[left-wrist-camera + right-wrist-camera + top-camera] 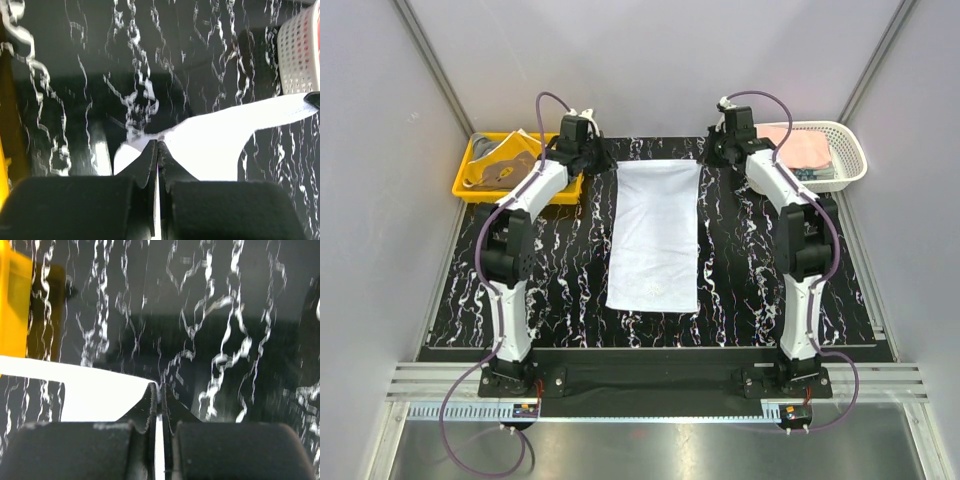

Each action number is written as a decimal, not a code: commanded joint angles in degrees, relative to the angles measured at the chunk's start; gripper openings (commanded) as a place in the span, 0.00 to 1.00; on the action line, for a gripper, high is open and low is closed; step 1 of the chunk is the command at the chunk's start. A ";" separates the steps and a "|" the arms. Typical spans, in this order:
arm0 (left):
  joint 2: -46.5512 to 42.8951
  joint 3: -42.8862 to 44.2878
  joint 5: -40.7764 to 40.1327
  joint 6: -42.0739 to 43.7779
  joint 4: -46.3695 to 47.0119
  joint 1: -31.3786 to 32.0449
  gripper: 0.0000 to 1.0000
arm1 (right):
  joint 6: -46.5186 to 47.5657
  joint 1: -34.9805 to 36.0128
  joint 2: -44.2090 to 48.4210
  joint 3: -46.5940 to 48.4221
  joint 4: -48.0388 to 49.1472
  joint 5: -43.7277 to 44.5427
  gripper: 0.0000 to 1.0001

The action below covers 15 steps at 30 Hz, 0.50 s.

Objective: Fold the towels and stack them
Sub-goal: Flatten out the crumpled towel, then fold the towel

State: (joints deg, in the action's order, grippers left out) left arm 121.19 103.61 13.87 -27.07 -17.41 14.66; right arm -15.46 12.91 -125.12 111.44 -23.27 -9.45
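A pale blue towel (655, 235) lies spread lengthwise down the middle of the black marbled mat (565, 270). My left gripper (603, 160) is shut on its far left corner, and the cloth (215, 150) is pinched between the fingertips of that gripper (157, 145). At the far right corner my right gripper (712, 155) is shut on the towel (90, 395), whose edge runs into the closed tips of the gripper (161, 387). The far edge looks slightly lifted between the two grippers. More towels, pink-orange (798, 142) and grey (820, 172), lie in the white basket.
A white lattice basket (850, 150) stands at the back right, close to the right arm, and the same basket (300, 50) appears in the left wrist view. A yellow tray (470, 180) with items in it sits at the back left, beside the left arm.
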 commanded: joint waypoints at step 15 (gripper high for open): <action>-22.48 -24.66 -8.33 -3.95 1.68 5.82 0.00 | -3.52 3.44 23.77 -27.84 4.28 -0.92 0.00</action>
State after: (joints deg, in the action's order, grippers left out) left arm 102.30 82.70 9.26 -29.23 -16.58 19.46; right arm -17.76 15.11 -105.34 86.35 -20.64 -11.03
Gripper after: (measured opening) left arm 0.005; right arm 0.044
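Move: Both hands hold the far corners of the white towel just above the table, roughly 22 cm apart. The left hand has the towel's middle some 19 cm back, 11 cm to its right and about 12 cm below; the right hand has it some 20 cm back, 11 cm to its left and as far below. The yellow bin stands about level with the left hand and 24 cm to its left. The white basket is about 25 cm to the right hand's right and a couple of centimetres farther out. Straight back towards the bases, both arms together draw the towel's far edge about 10 cm over the part already lying on the table. The left rises a couple of centimetres on the way, the right stays nearly level; wrists hardly turn, and both sets of fingers keep their pinch on the corners. ##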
